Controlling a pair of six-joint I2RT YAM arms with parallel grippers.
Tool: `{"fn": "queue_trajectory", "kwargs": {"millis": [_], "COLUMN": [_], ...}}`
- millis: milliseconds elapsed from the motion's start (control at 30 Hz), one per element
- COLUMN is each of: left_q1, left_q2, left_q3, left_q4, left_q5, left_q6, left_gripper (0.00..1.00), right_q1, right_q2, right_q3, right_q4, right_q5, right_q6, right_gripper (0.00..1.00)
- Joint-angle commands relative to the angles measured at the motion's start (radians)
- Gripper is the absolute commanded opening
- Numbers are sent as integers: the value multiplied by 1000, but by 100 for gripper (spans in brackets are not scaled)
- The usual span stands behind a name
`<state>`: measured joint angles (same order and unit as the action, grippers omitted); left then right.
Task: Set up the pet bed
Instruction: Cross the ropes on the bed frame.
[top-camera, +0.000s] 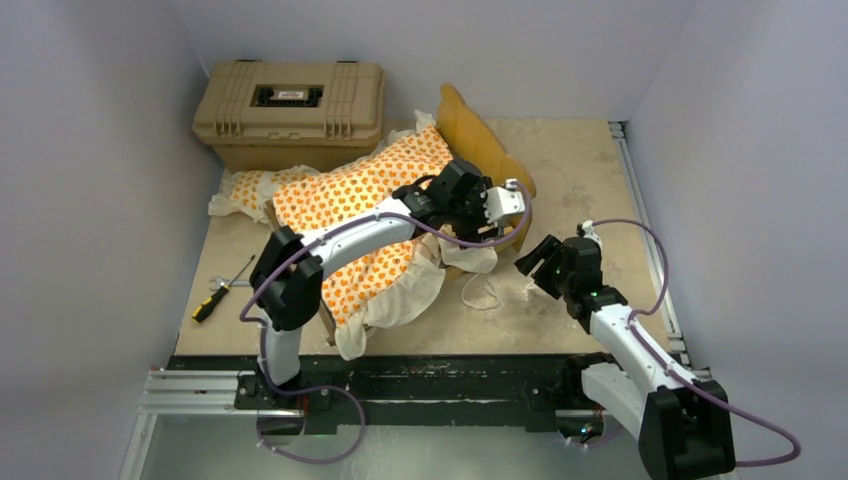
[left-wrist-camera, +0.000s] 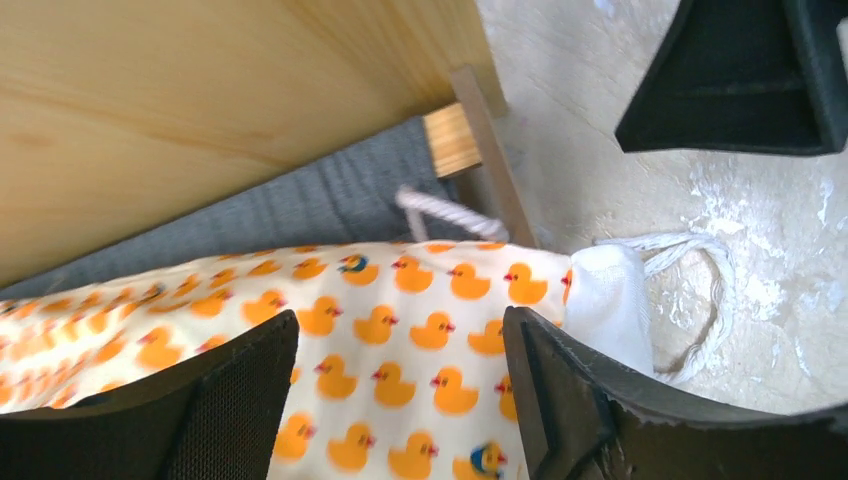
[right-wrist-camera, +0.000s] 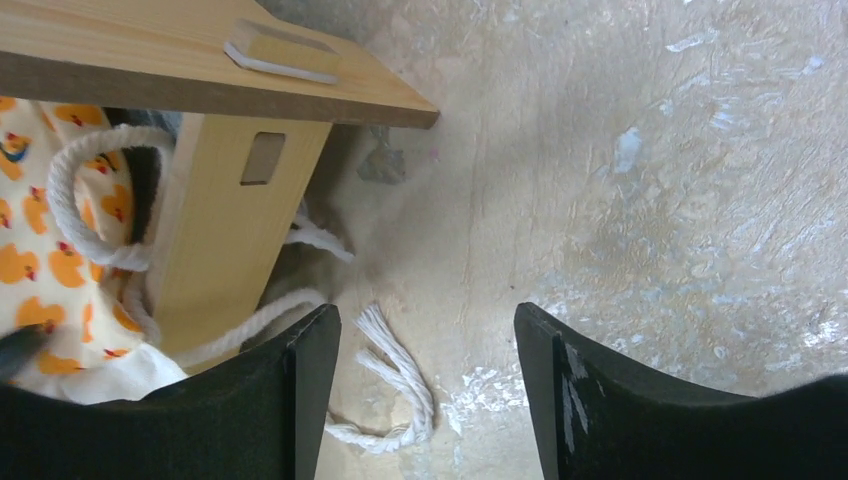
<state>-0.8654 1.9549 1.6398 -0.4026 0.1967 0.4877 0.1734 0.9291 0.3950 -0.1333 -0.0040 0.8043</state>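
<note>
The pet bed's light-wood frame lies across the table, its scalloped headboard (top-camera: 472, 132) at the far end. The orange duck-patterned cushion (top-camera: 350, 200) with white ruffles is draped over it. My left gripper (top-camera: 505, 205) hovers over the cushion's corner near the headboard. In the left wrist view it (left-wrist-camera: 400, 330) is open, with the duck cushion (left-wrist-camera: 400, 290) lying below between the fingers, beside the wood frame (left-wrist-camera: 200, 110) and grey base (left-wrist-camera: 330, 200). My right gripper (top-camera: 533, 258) is open just right of the frame, above a loose white rope (right-wrist-camera: 400, 375) on the table.
A tan hard case (top-camera: 290, 105) stands at the back left. A screwdriver (top-camera: 222, 293) lies near the left front edge. A wood frame leg (right-wrist-camera: 225, 220) with rope loops is left of the right gripper. Metal rails run along the right and front edges.
</note>
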Motion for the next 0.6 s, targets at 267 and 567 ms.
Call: {"fn": "queue_trajectory", "kwargs": {"millis": [267,567], "left_q1": [-9,-9], "left_q2": [-363,-558], "left_q3": [-187,-394], "left_q4": [52,94], "left_q5": [-193,-341], "left_q6": [-319,-317], "left_gripper": [76,75], "right_q1": [-11,117], "right_q2": [105,229], "right_q3": [-115,-152], "right_q4": [407,715], "right_q5": [-165,-95], "right_q6": [-99,-123], "right_gripper": [52,42]}}
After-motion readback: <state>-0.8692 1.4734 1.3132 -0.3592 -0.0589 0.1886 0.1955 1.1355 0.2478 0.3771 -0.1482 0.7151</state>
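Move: The loose rope end on the table by the bed frame's corner is about 7 cm left of the right hand, 1 cm back and 6 cm below. Also from the right hand, the corner post stands 5 cm ahead and 7 cm left, and the cover's frilled corner 3 cm ahead and 12 cm left. From the left hand, the rope end lies roughly 8 cm back, 4 cm right and 13 cm below. Rising fast, some 10 cm, the left hand backs off from the frame corner with open fingers, then swings about 9 cm left and a little back over the cover, turning about 20 degrees counter-clockwise. Meanwhile the right hand eases left, down and slightly forward towards the loose rope end, turning a little counter-clockwise and narrowing its open fingers without yet closing on the rope. ##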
